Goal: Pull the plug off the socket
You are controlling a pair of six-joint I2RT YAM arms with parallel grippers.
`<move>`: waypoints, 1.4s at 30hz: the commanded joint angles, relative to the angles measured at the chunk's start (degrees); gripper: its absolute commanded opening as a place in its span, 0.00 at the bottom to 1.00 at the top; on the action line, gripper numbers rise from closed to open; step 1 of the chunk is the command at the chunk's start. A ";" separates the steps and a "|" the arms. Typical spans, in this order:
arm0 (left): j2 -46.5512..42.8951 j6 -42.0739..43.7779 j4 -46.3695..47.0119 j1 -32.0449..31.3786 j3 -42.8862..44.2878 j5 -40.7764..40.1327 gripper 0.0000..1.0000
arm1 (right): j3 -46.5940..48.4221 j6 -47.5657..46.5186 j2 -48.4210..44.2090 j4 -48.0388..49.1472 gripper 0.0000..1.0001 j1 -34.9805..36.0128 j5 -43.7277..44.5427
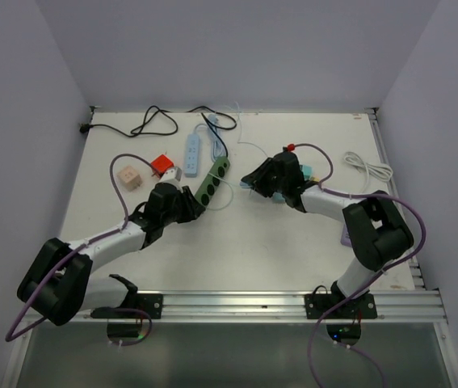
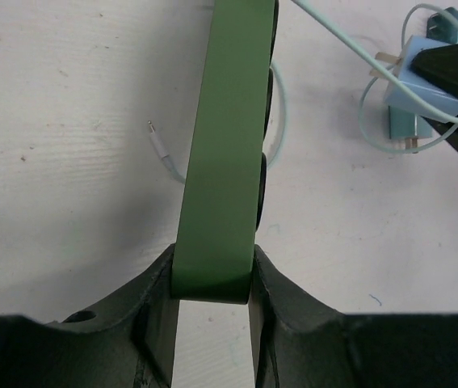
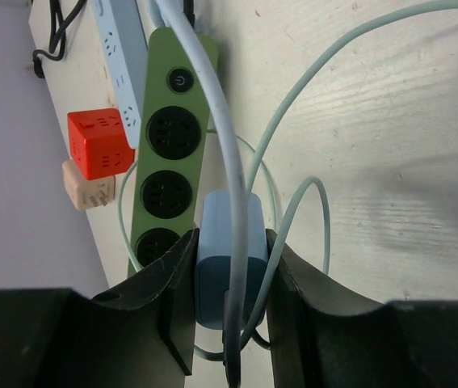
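The green socket strip (image 1: 215, 176) lies at an angle in the middle of the table, and my left gripper (image 1: 192, 202) is shut on its near end. In the left wrist view the strip (image 2: 229, 145) stands on edge between the fingers of that gripper (image 2: 212, 271). My right gripper (image 1: 249, 182) is shut on the light-blue plug (image 3: 212, 242), which sits between its jaws (image 3: 230, 250) with cables draped over it. From the left wrist the plug (image 2: 422, 77) shows bare prongs, a gap away from the strip. The strip's round sockets (image 3: 170, 194) look empty.
A pale blue-white power strip (image 1: 192, 152), a red cube adapter (image 1: 162, 166) and a beige cube (image 1: 129, 177) lie behind the left gripper. A black cable (image 1: 152, 121) runs along the back, with a white cord coil (image 1: 370, 168) at right. A teal adapter (image 2: 410, 129) and thin pale cable loops (image 3: 293, 121) lie near the plug.
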 commanded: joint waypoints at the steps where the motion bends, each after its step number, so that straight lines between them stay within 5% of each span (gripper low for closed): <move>1: 0.26 -3.79 4.80 1.94 -0.41 1.07 0.00 | -0.53 -0.22 -0.80 2.46 0.00 -1.88 -0.85; 17: 19.40 -5.55 13.77 2.29 13.28 6.87 0.05 | 8.94 -13.22 3.67 -11.17 0.15 -12.43 -3.58; 21: 23.28 -5.46 14.56 2.73 16.98 7.48 0.24 | 13.08 -15.16 6.40 -14.50 0.29 -12.87 -3.93; 29: 31.28 -4.93 11.84 3.26 25.42 9.50 0.46 | 17.75 -16.57 8.61 -18.29 0.58 -14.28 -4.46; 35: 32.87 -3.61 12.10 3.35 27.36 11.61 0.61 | 18.80 -18.06 7.12 -20.40 0.64 -15.24 -4.90; 42: 31.99 -2.82 10.26 3.35 27.80 14.16 0.69 | 19.85 -21.92 0.79 -24.61 0.64 -15.86 -5.60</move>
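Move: The left hand holds the green socket strip by its near end; the open table for that end is about 11 cm ahead and 8 cm right, 2 cm lower, with the red plug 15 cm ahead and 9 cm left. The right hand holds the freed blue plug, its bare spot some 5 cm ahead, 6 cm right and 3 cm down; the light teal plug lies 4 cm back, 8 cm right, the dark teal plug 3 cm ahead, 15 cm right. With the plug already out, the right hand carries it away from the sockets, about 9 cm right while sinking 2 cm, then some 6 cm forward at low height, and opens to let go of the plug. Meanwhile the left hand, still pinching the strip's near end, takes it low over the table about 11 cm forward and 8 cm right, rolling some 10 degrees, and then opens to release it where it slows to a stop. ##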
